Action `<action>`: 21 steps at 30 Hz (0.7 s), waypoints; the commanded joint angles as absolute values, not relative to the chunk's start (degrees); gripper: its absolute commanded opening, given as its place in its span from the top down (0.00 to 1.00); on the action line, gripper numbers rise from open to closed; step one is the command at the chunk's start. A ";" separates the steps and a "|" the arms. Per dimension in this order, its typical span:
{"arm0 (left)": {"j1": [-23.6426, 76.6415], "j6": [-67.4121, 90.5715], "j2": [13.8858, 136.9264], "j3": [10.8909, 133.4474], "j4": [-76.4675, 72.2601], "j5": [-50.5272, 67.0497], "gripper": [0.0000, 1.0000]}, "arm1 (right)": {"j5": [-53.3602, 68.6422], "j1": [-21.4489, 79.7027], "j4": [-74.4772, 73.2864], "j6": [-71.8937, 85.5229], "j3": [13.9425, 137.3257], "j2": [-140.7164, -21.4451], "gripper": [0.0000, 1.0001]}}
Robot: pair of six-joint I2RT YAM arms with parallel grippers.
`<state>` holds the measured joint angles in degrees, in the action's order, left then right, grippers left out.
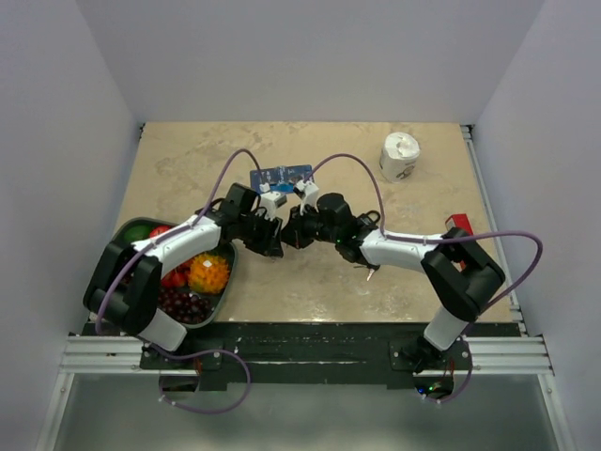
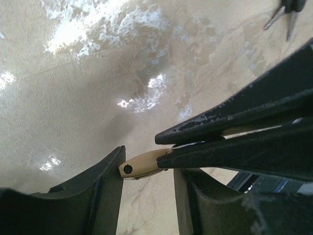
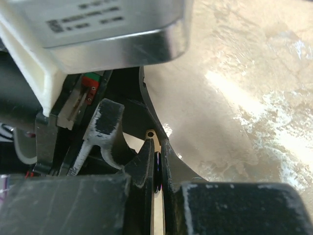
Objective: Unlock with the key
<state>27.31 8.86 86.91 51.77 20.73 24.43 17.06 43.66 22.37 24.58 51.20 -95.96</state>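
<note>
My two grippers meet tip to tip over the middle of the table, the left gripper (image 1: 270,239) facing the right gripper (image 1: 290,235). The right gripper (image 3: 156,142) is shut on a thin cream tab (image 3: 151,133) with a round hole at its end, and a black round piece is pinched beside it. In the left wrist view that cream tab (image 2: 139,166) lies in the gap of my left gripper (image 2: 147,161), whose jaws stand apart; its holed end touches one finger. The key (image 2: 281,14), silver blades with dark heads, shows at the top right edge; whether it joins the tab is hidden.
A metal tray (image 1: 232,268) of coloured fruit stands at the near left under the left arm. A blue card (image 1: 282,176) lies behind the grippers. A white roll (image 1: 399,155) stands at the far right, and a red object (image 1: 458,223) lies at the right edge.
</note>
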 commanded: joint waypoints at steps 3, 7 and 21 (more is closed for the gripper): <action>26.28 11.16 92.19 55.81 25.84 16.35 1.00 | 8.44 42.71 21.27 23.82 51.59 -98.35 0.84; 25.75 11.78 95.97 58.62 26.36 17.14 1.00 | 4.93 41.93 20.48 24.87 50.45 -97.56 0.70; 24.87 11.25 108.36 69.68 31.46 15.30 0.94 | 1.67 39.55 20.65 22.15 44.13 -87.81 0.48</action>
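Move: The brass padlock is already pinched in the left fingers, and the shut right fingers hold its shackle; its body lies about 2 cm left, 1 cm back and 2 cm below the right hand. From the left hand, roughly 8 cm lower, the keys lie some 27 cm right and 1 cm ahead, the black padlock 26 cm right and 14 cm ahead, and the blue blister pack 25 cm ahead and 2 cm left. Down together first, both hands sink about 3–5 cm while the right fingers open to half, let go of the shackle, and the right hand draws away rightward some 7 cm and 3 cm forward, turning clockwise about 15 degrees and lifting slightly at the end. The left keeps its pinch on the brass padlock, tilts about 15 degrees and, once down, eases on forward, 4 cm in all. ##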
